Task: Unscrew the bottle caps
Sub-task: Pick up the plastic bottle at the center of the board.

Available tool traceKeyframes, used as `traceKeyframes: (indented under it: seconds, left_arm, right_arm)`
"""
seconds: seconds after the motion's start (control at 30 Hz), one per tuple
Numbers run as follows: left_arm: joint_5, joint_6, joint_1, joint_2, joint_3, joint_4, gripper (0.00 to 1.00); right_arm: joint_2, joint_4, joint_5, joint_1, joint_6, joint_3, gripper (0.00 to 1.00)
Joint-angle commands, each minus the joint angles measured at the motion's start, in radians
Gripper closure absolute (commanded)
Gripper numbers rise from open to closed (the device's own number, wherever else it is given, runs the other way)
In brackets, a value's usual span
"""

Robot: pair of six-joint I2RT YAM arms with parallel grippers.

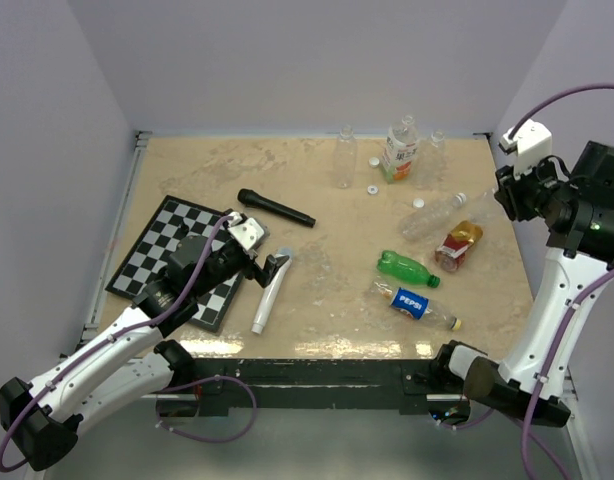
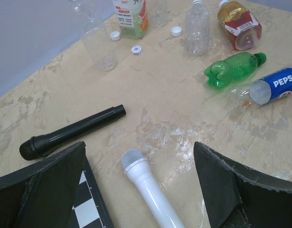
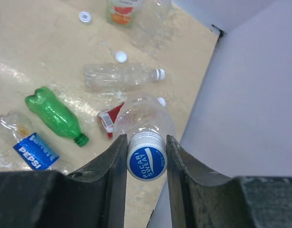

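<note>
My right gripper (image 3: 147, 159) is shut on a blue-topped bottle cap (image 3: 147, 162) that sits on a clear bottle (image 3: 143, 116). The bottle is held up off the table near the right wall, and in the top view the gripper (image 1: 500, 197) is at the table's right edge. Loose white caps (image 3: 120, 56) (image 3: 84, 16) lie on the table. A clear bottle (image 3: 117, 76) lying flat has a white cap (image 3: 159, 74) on it. My left gripper (image 2: 141, 180) is open high over a white microphone (image 2: 150, 190), touching nothing.
A green bottle (image 1: 405, 267), a Pepsi bottle (image 1: 412, 303) and a red-labelled bottle (image 1: 457, 245) lie right of centre. Three bottles stand at the back, one with an orange label (image 1: 399, 150). A black microphone (image 1: 275, 208) and a chessboard (image 1: 152, 250) are on the left.
</note>
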Motion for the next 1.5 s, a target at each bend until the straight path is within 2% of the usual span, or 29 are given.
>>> traceKeyframes:
  seconds: [0.0,0.07,0.23,0.47,0.77,0.97,1.23,1.47]
  left_arm:
    - [0.032,0.013,0.004,-0.010,0.008,0.059,0.00]
    - [0.060,0.016,0.004,-0.011,0.007,0.068,0.00]
    - [0.097,0.015,0.004,-0.013,0.004,0.090,0.00]
    - [0.100,0.016,0.004,-0.017,-0.015,0.096,0.00]
    - [0.269,0.051,0.004,0.000,-0.029,0.122,0.00]
    - [0.332,0.010,0.004,0.004,-0.026,0.166,0.00]
    - [0.440,-0.085,0.004,0.163,-0.007,0.274,0.00]
    - [0.471,-0.073,-0.025,0.318,0.048,0.344,0.00]
  right_arm:
    - [-0.007,-0.055,-0.150,0.024,-0.045,0.048,1.00]
    - [0.007,-0.055,-0.206,0.048,-0.041,0.037,1.00]
    - [0.028,-0.049,-0.311,0.202,-0.002,0.006,1.00]
    - [0.042,-0.038,-0.431,0.266,0.006,-0.036,1.00]
    - [0.042,0.109,-0.549,0.406,0.062,-0.285,1.00]
    - [0.099,0.126,-0.667,0.473,0.004,-0.382,1.00]
    - [0.171,0.119,-0.755,0.512,-0.056,-0.408,1.00]
    - [0.201,0.112,-0.796,0.547,-0.076,-0.415,1.00]
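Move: Hanging cap-up from the closed right fingers, the plastic bottle has its middle about 4 cm ahead, 2 cm right and 10 cm below them. The open left gripper lies some 47 cm left, 4 cm back and 14 cm lower. From the right hand, 35 cm down, the green bottle is 10 cm left, 2 cm ahead; the Pepsi bottle 9 cm left, 8 cm back. From the left gripper, the plastic bottle is about 49 cm right, 8 cm ahead, 4 cm up. Carrying the plastic bottle by its cap, the right hand sweeps about 24 cm left towards the open left gripper, level at first, then sinking too, while the wrist swings well round counter-clockwise with its left side rising. The left hand, fingers still wide, comes some 7 cm right and a little back, turning clockwise and dipping late. ##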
